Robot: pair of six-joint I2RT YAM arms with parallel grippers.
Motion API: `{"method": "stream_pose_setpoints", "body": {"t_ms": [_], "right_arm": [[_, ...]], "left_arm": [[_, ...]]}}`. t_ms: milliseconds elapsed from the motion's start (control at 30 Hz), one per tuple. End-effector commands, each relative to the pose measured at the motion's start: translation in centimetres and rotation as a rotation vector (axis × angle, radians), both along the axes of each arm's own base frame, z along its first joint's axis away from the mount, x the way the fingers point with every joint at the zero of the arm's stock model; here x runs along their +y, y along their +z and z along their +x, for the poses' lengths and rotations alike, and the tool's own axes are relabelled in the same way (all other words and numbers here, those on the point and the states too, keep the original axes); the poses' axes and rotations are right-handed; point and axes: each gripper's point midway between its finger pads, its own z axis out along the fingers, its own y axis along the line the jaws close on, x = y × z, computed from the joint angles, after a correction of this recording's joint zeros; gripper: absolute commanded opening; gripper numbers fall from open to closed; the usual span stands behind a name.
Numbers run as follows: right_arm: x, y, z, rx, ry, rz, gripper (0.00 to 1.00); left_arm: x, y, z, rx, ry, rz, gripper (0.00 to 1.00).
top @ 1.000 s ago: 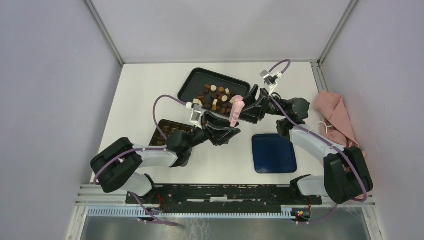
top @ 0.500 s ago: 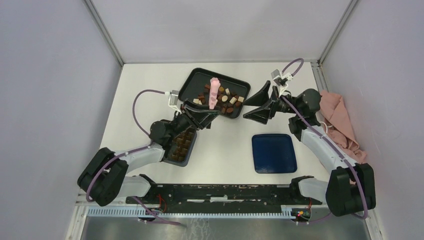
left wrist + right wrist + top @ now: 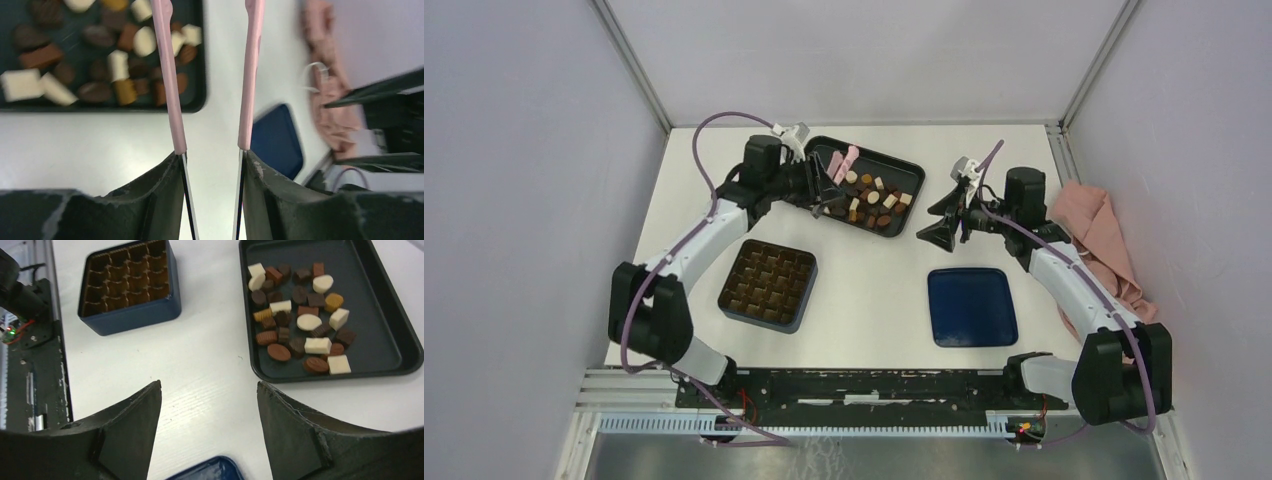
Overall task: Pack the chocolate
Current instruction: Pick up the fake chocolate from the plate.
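Observation:
The chocolate (image 3: 869, 203), several dark, mid-brown and cream pieces, lies in a black tray (image 3: 897, 168) at the back. My left gripper (image 3: 822, 180) is at the tray's left end, shut on pink tweezers (image 3: 845, 162) that reach over the tray. In the left wrist view the tweezers' two arms (image 3: 169, 90) stand apart above the chocolate (image 3: 115, 62); their tips are cut off by the top edge. My right gripper (image 3: 938, 220) hangs open and empty right of the tray. Its wrist view shows the chocolate (image 3: 300, 322) and the box with compartments (image 3: 127, 287).
The dark box with square compartments (image 3: 767, 286) sits front left, apparently with no pieces in it. A blue lid (image 3: 971, 306) lies front right, just below my right gripper (image 3: 209, 385). A pink cloth (image 3: 1099, 235) is bunched at the right edge.
My left arm swung from the table's middle to the tray's back-left end, carrying the tweezers. My right gripper let them go, opened wider and drew back to the right.

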Motion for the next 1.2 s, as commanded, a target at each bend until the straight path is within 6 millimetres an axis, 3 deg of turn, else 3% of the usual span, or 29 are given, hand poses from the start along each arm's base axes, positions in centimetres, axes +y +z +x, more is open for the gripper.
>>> {"method": "stream_pose_setpoints", "body": {"t_ms": [0, 200, 367, 1167], "right_arm": [[-1.1, 0.1, 1.3, -0.084, -0.039, -0.1, 0.75], [-1.2, -0.5, 1.4, -0.069, -0.032, -0.121, 0.75], [-1.1, -0.7, 1.3, -0.061, -0.019, -0.123, 0.75], [-0.9, -0.9, 1.0, -0.053, 0.001, -0.12, 0.75]], "left_arm": [[5.0, -7.6, -1.3, 0.239, -0.002, 0.396, 0.48], [7.8, -11.1, 1.3, 0.349, 0.02, 0.628, 0.48], [9.1, -11.5, 2.8, 0.355, 0.044, 0.723, 0.48], [9.0, -13.0, 6.3, 0.418, -0.056, 0.716, 0.48]]}}
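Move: The left hand, already holding the pink-tipped tweezers, has the brown chocolate at the tray's near-left end some 11 cm ahead, 2 cm to its left and 21 cm below. The white square lies about 9 cm ahead and 4 cm left, the white wedge 8 cm ahead and 2 cm left, both as low; the divided box is some 14 cm back, 12 cm left. From the right hand the brown chocolate is about 17 cm ahead, 18 cm left, 20 cm below. Still gripping the pink-tipped tweezers with its opening unchanged, the left hand swoops down about 14 cm and some 9 cm to the left, then creeps on forward to make about 5 cm, bringing the tweezers in towards the chocolates at the tray's near-left end. Most of the drop comes early, while the wrist swings some 50 degrees so that its fingers go from pointing right and forward to almost straight down; the empty right hand sinks a couple of centimetres and then holds still, open. ##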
